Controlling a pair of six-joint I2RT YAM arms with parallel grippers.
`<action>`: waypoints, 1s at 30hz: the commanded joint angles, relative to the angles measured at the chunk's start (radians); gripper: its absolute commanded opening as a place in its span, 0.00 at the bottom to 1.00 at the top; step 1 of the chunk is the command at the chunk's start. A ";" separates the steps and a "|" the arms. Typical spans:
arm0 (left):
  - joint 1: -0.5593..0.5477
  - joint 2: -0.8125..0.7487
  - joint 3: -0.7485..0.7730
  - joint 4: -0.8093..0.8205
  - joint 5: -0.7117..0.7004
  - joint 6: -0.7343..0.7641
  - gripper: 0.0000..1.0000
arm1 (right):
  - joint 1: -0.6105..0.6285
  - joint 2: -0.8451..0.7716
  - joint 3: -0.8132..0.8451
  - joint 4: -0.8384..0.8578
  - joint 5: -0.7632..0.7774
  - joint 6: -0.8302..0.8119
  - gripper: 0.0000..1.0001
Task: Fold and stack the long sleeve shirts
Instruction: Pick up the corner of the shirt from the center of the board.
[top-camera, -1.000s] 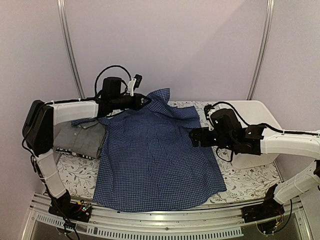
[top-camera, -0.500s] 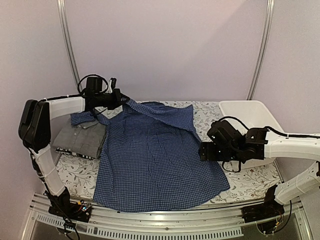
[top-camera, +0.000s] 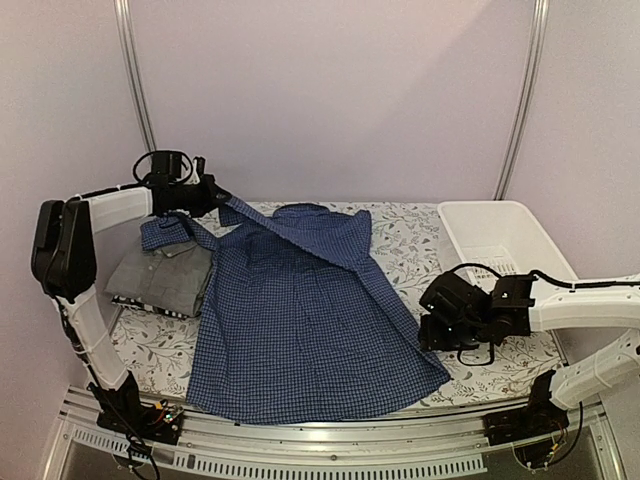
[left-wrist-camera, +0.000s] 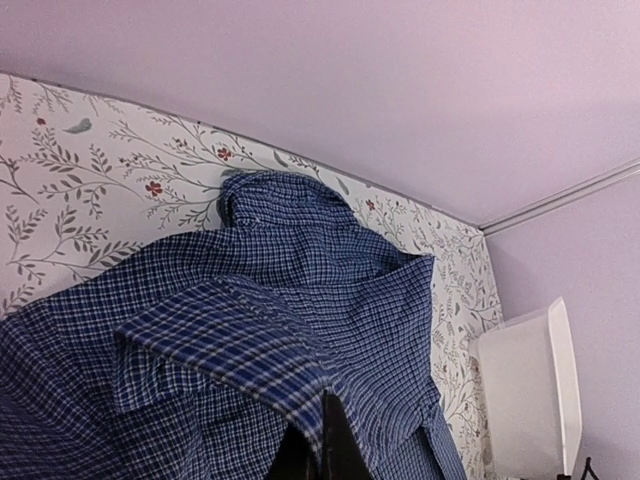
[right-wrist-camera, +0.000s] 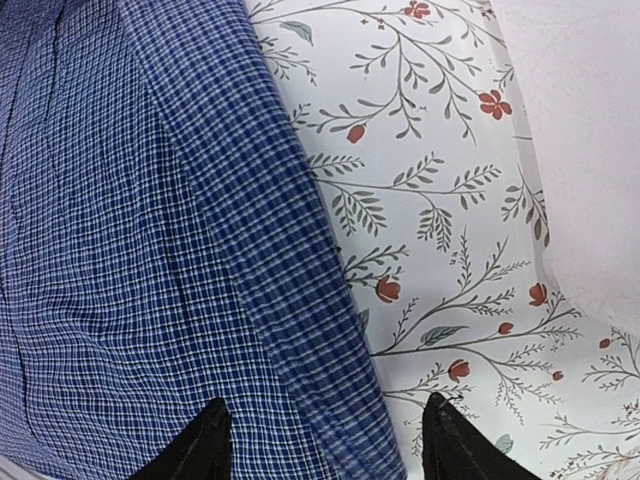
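A dark blue fine-check shirt (top-camera: 300, 320) lies spread over the middle of the table, its collar (left-wrist-camera: 285, 205) at the back. My left gripper (top-camera: 213, 196) is at the back left, raised, and shut on a fold of this shirt's cloth (left-wrist-camera: 240, 345), which stretches from it across to the shirt's right side. A grey folded shirt (top-camera: 160, 280) lies at the left, partly under the blue one. My right gripper (top-camera: 432, 328) hangs low at the blue shirt's right edge (right-wrist-camera: 320, 330), open, its fingertips (right-wrist-camera: 205, 445) on either side of that edge without gripping it.
A white plastic basket (top-camera: 505, 215) stands at the back right, just behind the right arm. The flowered tablecloth (top-camera: 505, 365) shows at the right and the back. A metal rail (top-camera: 320, 440) runs along the near edge.
My left gripper has pulled its fold of blue cloth to the left and back, stretching it. My right arm has moved nearer and to the right along the shirt's edge, its jaws narrowing.
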 joint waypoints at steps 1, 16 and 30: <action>0.039 0.028 0.093 -0.035 0.000 0.038 0.00 | 0.008 -0.034 -0.033 0.010 -0.059 0.009 0.58; 0.044 0.046 0.118 -0.039 0.024 0.040 0.00 | 0.241 0.170 0.178 -0.197 0.015 0.091 0.42; 0.044 0.055 0.120 -0.042 0.044 0.045 0.00 | 0.291 0.415 0.198 -0.126 -0.067 0.088 0.34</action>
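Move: The right gripper is partly open, with the pulled-up right side of the shirt beneath it. The stretch of hem to aim for is about 9 cm back, 7 cm left and 7 cm below. The shirt's lower right corner is some 5 cm back and 4 cm right of the gripper, and the white basket about 16 cm ahead and 14 cm right. From the left gripper that hem lies roughly 41 cm back, 27 cm right and 18 cm down. Bring the right gripper back and left over the lower right of the shirt, about 7 cm each way, first back, then mostly left, and finish by sinking some 4 cm down to the hem. Narrow the fingers to about half their gap without shutting them. Keep the left gripper clamped on the raised shirt edge, easing it a couple of centimetres outward and left. ##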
